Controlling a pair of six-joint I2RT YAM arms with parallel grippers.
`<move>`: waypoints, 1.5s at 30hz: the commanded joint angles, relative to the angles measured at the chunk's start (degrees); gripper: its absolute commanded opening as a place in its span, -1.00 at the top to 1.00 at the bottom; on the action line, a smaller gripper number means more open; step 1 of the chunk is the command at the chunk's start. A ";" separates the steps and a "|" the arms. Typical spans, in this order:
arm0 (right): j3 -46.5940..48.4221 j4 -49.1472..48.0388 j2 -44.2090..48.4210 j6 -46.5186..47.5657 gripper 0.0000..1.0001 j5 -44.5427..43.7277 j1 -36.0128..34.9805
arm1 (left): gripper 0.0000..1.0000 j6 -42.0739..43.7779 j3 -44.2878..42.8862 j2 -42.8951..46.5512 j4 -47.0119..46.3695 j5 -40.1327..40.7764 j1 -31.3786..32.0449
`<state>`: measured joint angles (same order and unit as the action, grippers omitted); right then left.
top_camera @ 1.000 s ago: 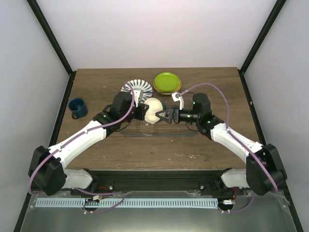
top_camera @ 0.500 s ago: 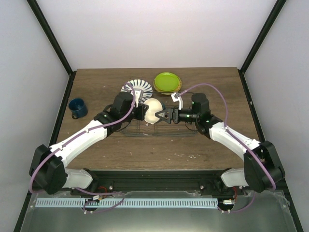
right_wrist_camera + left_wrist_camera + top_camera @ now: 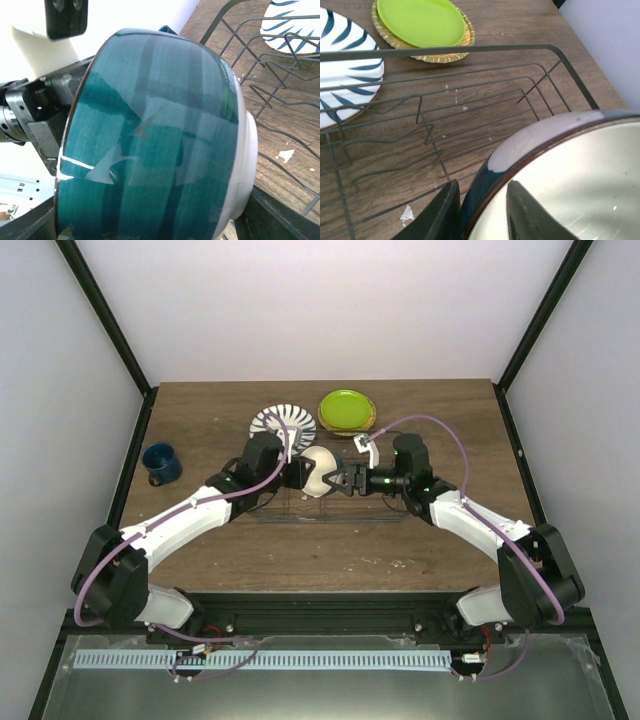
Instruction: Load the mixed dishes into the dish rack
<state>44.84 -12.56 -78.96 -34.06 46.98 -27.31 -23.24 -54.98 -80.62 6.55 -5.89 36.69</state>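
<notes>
My left gripper (image 3: 298, 473) (image 3: 482, 202) is opening around the rim of the small cream bowl (image 3: 318, 470) (image 3: 570, 175), one finger inside and one on its dark blue outside. My right gripper holds the bowl tipped on its side above the wire dish rack (image 3: 385, 510) (image 3: 470, 50). My right gripper (image 3: 343, 481) (image 3: 155, 225) is closed on the bowl, its jaws gripping it from rim to base (image 3: 160, 140). The striped white plate (image 3: 284, 423) (image 3: 345, 65) and the lime-green plate (image 3: 346, 409) (image 3: 420, 20) lie behind the rack. The dark blue mug (image 3: 160, 462) stands far left.
The rack (image 3: 280, 55) has raised wire dividers along its floor. The striped plate also shows in the right wrist view (image 3: 295, 30). Black frame posts run along the table's left and right edges.
My right gripper has stayed nearly in place around the bowl. The left arm has shifted slightly right as it lets go of the bowl.
</notes>
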 commanded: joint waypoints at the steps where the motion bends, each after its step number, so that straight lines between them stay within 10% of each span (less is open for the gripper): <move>1: 2.26 -0.24 0.25 3.75 0.15 -1.51 -1.25 | 0.33 -1.57 0.17 -0.59 -6.09 -2.99 0.75; 17: 7.03 11.32 2.00 10.95 0.20 -16.87 -1.25 | -0.82 -0.58 4.21 3.38 0.77 3.89 -0.27; 34: 33.24 48.54 -8.58 17.68 0.20 -58.16 -8.17 | -1.00 1.48 4.04 24.42 18.75 10.24 -2.26; 45: 50.87 77.93 -26.42 3.03 0.20 -86.03 -19.53 | -1.00 1.28 5.64 35.57 23.60 10.82 -2.32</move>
<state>87.88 51.44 -101.84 -22.33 -24.05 -44.40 -22.28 -49.67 -47.90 28.05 4.49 34.63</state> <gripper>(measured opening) 0.733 0.997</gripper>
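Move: The bowl's middle lies about 4 cm to the right of the left hand and 2 cm back, level with it; that hand's fingers are still at its rim. The right hand already grips the bowl and takes it to the dish rack's right half, roughly 9 cm ahead, 9 cm to its right and 16 cm below. From the right hand, the striped plate is some 31 cm ahead and 13 cm left, the green plate 38 cm ahead and 5 cm right, both about 20 cm below. The left fingers spread wide and let go of the bowl's rim; after a small dip that hand withdraws left, up and back, away from the bowl, about 15 cm in all. The right hand keeps its grip and carries the bowl forward and to the right, sinking, rising briefly, then sinking to about 5 cm lower, while its wrist rolls some 70 degrees to swing the left-pointing fingers down towards the rack. ##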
